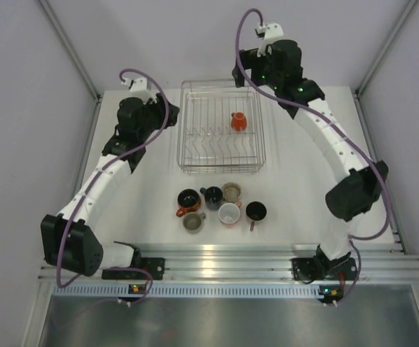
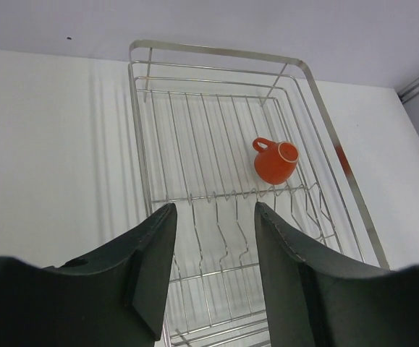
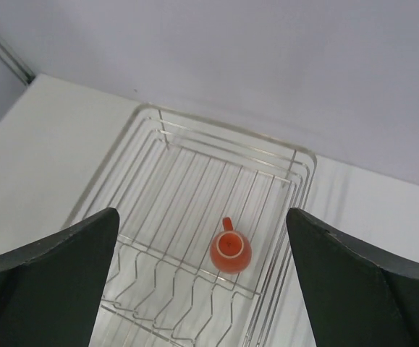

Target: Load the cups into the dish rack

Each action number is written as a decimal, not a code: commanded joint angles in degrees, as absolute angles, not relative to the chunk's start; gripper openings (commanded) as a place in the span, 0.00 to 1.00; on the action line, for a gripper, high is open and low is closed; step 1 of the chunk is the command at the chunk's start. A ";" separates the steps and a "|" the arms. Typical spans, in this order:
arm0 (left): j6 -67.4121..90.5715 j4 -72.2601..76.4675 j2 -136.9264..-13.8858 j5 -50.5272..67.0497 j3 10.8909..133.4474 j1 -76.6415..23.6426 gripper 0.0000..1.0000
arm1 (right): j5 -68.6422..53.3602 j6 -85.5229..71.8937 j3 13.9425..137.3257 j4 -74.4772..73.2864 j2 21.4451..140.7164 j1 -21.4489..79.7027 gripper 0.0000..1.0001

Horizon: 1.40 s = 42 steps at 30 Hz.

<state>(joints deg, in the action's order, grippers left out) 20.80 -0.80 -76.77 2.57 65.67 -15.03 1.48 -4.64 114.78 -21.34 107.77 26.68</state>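
The silver wire dish rack (image 1: 182, 130) stands at the back middle of the table. One orange cup (image 1: 238, 121) rests in it, base up, on the right side; it also shows in the left wrist view (image 2: 274, 163) and the right wrist view (image 3: 231, 251). Six more cups cluster in front of the rack: orange (image 1: 188, 201), dark blue (image 1: 212, 195), olive (image 1: 231, 191), grey (image 1: 192, 221), pink (image 1: 229, 214) and black (image 1: 255, 211). My left gripper (image 2: 214, 210) hovers open by the rack's (image 2: 216, 52) left side, holding nothing. My right gripper (image 3: 202, 213) hangs wide open above the rack (image 3: 296, 155), over the orange cup.
Grey walls with metal posts (image 1: 72, 50) close in the table at the back and sides. The aluminium rail (image 1: 223, 264) carrying the arm bases runs along the near edge. The right arm's elbow (image 1: 354, 191) sits to the right of the cup cluster.
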 commanded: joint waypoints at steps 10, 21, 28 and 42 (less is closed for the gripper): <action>21.46 2.02 -64.17 0.63 48.70 -17.30 0.52 | 4.57 -5.54 82.99 -13.97 77.45 27.86 0.99; 25.05 -3.25 -48.52 -5.54 30.68 -24.52 0.52 | 12.13 -5.45 63.39 -13.98 60.39 26.81 0.99; 25.66 -5.79 -50.09 -6.85 28.04 -26.01 0.51 | 12.57 -7.38 56.78 -12.66 55.73 26.19 0.99; 29.35 -10.99 -52.73 -11.87 24.70 -33.31 0.50 | 12.75 -8.79 51.51 -12.57 51.50 23.64 0.99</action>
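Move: The dark-lined orange cup on the table lies about 18 cm back from the left hand, 4 cm to its right and some 25 cm below. The blue cup stands about 8 cm to the right of that cup and 1 cm farther out; the grey-green cup is some 7 cm nearer the base and 2 cm right of it. From the right hand, the orange cup is about 26 cm back, 19 cm left and 31 cm below. Left hand sinks and draws back, each about 20 cm, towards the dark-lined orange cup; right hand retreats back-right. ##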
